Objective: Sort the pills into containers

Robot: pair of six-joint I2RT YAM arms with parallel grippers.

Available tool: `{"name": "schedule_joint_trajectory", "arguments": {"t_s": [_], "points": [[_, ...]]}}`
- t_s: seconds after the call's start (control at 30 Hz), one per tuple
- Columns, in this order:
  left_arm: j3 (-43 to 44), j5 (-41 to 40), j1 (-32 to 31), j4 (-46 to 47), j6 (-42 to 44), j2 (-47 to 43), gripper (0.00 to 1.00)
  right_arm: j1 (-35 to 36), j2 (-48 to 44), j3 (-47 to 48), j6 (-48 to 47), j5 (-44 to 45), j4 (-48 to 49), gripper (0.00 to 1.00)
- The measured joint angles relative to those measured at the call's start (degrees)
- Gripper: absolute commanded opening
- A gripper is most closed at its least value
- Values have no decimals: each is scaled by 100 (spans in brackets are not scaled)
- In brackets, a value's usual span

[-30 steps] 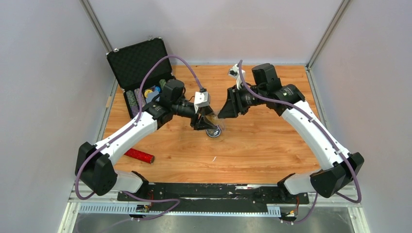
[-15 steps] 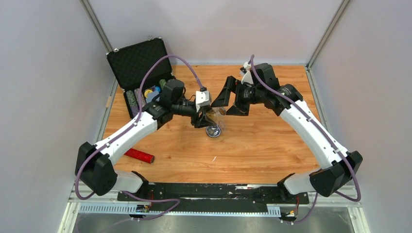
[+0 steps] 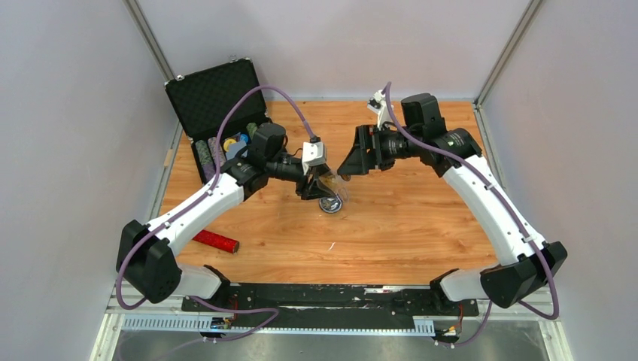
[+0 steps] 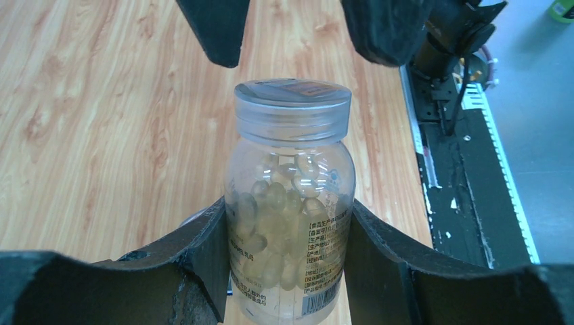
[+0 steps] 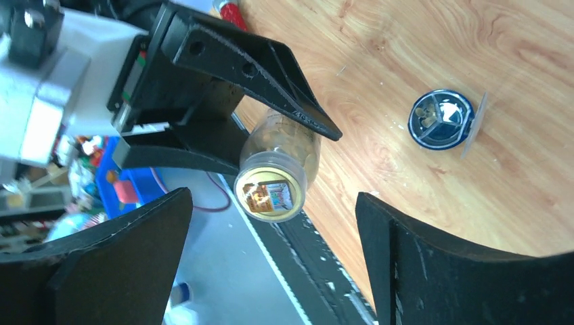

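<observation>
My left gripper (image 4: 285,218) is shut on a clear pill bottle (image 4: 291,203), tilted above the table, cap (image 4: 292,101) on, full of pale yellow pills (image 4: 271,200). From above, the bottle (image 3: 332,183) hangs just over the small round container (image 3: 331,203), a dark-rimmed dish with dividers. In the right wrist view the container (image 5: 440,118) holds a few pills (image 5: 426,112), and a clear lid (image 5: 475,122) leans beside it. My right gripper (image 3: 347,164) stands open, facing the cap (image 5: 269,193) a little way off, its fingers (image 4: 216,27) beyond the cap and apart from it.
An open black poker-chip case (image 3: 218,113) stands at the back left. A red cylinder (image 3: 216,241) lies near the left arm's base. A black rail (image 3: 331,297) runs along the table's near edge.
My right gripper has gone from nearly shut at the bottle's cap to wide open, and has drawn back to the right. The left gripper and the bottle have stayed put.
</observation>
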Motion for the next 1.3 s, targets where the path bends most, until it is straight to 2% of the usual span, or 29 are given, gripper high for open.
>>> {"name": "schedule_joint_trajectory", "arguments": {"t_s": [0.17, 0.33, 0.53, 0.67, 1.07, 1.13, 1.2, 1.23, 1.3], "points": [[0, 363, 0, 0, -26, 0, 0, 42, -151, -83, -1062, -140, -195, 90], [0, 542, 0, 2, -31, 0, 0, 94, -271, -116, -1528, -127, -214, 79], [0, 643, 0, 15, -57, 7, 0, 271, -271, -120, -1707, -26, -212, 84], [0, 656, 0, 28, -76, 22, 0, 442, -271, -125, -1834, 15, -199, 82], [2, 625, 0, 46, -98, 55, 0, 612, -243, -214, -1740, 229, -44, 41], [2, 638, 7, 48, -103, 85, 0, 638, -223, -221, -1698, 293, -15, 29], [2, 614, 13, 57, -127, 101, 0, 647, -210, -234, -1593, 328, -2, 4], [2, 608, 17, 57, -142, 107, 0, 649, -201, -240, -1508, 369, 13, 0], [2, 573, 31, 87, -162, 127, 0, 664, -192, -245, -1311, 498, 46, 0]]}}
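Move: The lid of the pill bottle lies about 2 cm to the left of the right hand, 2 cm below and 1 cm back, facing its open fingers. The bottle's body follows about 6 cm left and 5 cm below that hand, 1 cm back. The open round pill box is on the table roughly 6 cm left, 3 cm ahead and 26 cm below the right hand. From the left hand, gripping the bottle, the lid sits some 5 cm right and 4 cm above, about level fore and aft. The bottle's lid gets a fresh grip from the right hand, which eases back about 2.5 cm, rolls some 20 degrees counter-clockwise as seen from behind it, then sinks and edges left over the lid, closes its fingers on the lid's sides and just starts rolling the other way. The left hand keeps its hold on the bottle, drawing back about 2 cm and then slightly forward again. ##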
